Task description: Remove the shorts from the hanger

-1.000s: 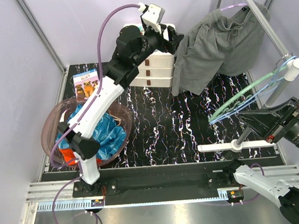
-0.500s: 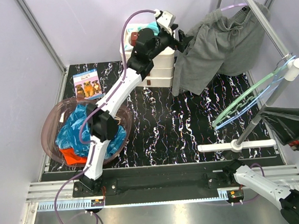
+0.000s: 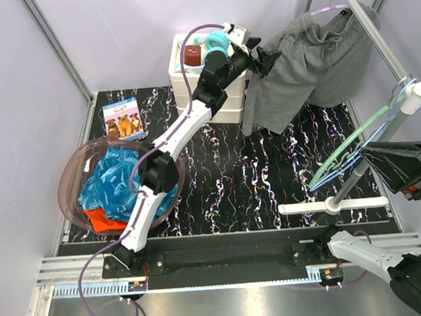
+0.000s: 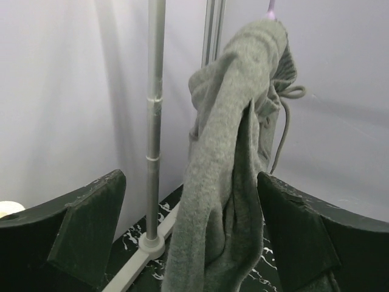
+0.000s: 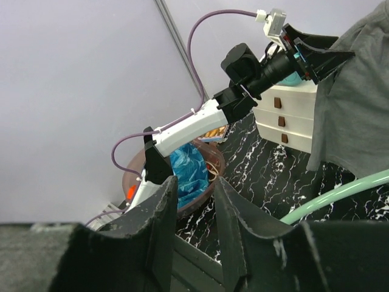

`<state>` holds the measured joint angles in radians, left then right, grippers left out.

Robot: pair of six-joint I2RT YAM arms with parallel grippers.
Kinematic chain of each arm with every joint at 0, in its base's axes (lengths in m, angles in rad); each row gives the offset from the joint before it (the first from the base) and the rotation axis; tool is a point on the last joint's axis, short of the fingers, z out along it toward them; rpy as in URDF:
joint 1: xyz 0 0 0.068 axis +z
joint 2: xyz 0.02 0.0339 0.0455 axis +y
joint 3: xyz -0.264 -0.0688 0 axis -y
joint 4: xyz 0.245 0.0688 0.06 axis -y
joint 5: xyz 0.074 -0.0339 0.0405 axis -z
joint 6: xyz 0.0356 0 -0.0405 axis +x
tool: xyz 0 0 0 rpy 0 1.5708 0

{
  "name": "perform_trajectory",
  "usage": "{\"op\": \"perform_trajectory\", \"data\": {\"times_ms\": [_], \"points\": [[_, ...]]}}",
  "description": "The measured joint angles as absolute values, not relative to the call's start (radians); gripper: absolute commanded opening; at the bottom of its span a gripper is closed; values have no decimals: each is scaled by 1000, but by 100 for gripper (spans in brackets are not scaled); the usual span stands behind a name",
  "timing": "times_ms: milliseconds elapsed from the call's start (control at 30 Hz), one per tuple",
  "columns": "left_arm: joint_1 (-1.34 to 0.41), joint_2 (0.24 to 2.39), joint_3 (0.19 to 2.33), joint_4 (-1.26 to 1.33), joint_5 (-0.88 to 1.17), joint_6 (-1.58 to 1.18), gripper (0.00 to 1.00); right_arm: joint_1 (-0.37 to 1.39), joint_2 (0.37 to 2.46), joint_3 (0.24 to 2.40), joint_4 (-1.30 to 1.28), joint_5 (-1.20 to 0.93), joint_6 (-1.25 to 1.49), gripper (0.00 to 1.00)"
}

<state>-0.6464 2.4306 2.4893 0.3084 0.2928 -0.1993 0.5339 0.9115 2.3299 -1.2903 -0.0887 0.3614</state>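
The dark grey shorts (image 3: 312, 64) hang from a lilac hanger (image 3: 328, 9) on the metal rack bar (image 3: 371, 31) at the back right. My left gripper (image 3: 261, 57) is stretched out to their left edge. In the left wrist view it (image 4: 194, 237) is open, with the grey shorts (image 4: 225, 194) hanging between its jaws, not pinched. The blue mottled shorts (image 3: 121, 179) and the orange shorts (image 3: 103, 220) lie in the basin (image 3: 67, 175) at the left. My right gripper (image 3: 375, 162) is at the right edge, narrowly open and empty (image 5: 194, 194).
Empty green and blue hangers (image 3: 347, 148) hang from the low end of the rack, just left of my right gripper. The rack's base (image 3: 333, 205) lies on the mat. A white drawer unit (image 3: 221, 103) stands under my left arm. A booklet (image 3: 121, 117) lies at the back left.
My left arm has stretched further right, bringing its open jaws to the grey shorts. My right gripper has drawn back right and away from the empty hangers, which have swung.
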Motion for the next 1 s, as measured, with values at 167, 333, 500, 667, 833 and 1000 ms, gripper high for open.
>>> {"op": "perform_trajectory", "data": {"times_ms": [167,333,500,667,833,1000], "points": [[-667,2453,2491,308,292,-208,62,534,921,2344,-1317,-88,360,38],[-691,2453,2491,316,298,-215,42,534,921,2341,-1317,-88,360,38],[-718,2453,2490,315,317,-219,15,534,907,2299,-1309,-86,364,38],[-749,2438,2476,303,337,-227,0,534,879,2260,-1302,-69,376,38],[-765,2388,2440,269,363,-236,0,534,866,2250,-1290,-69,382,38],[-776,2323,2418,232,423,-287,0,534,866,2229,-1270,-70,382,39]]}}
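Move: The grey shorts hang with their near edge between the left hand's open fingers; their middle is about 12 cm to the right, level fore and aft, and some 6 cm lower. The drawer box stands roughly 18 cm left, 9 ahead and 25 below; the green hanger is about 22 cm right and 22 back, at hand height. From the right hand the shorts lie some 45 cm straight ahead, about 22 lower. Left fingers close on the shorts' near edge as the hand goes about 10 cm back, 6 right. ##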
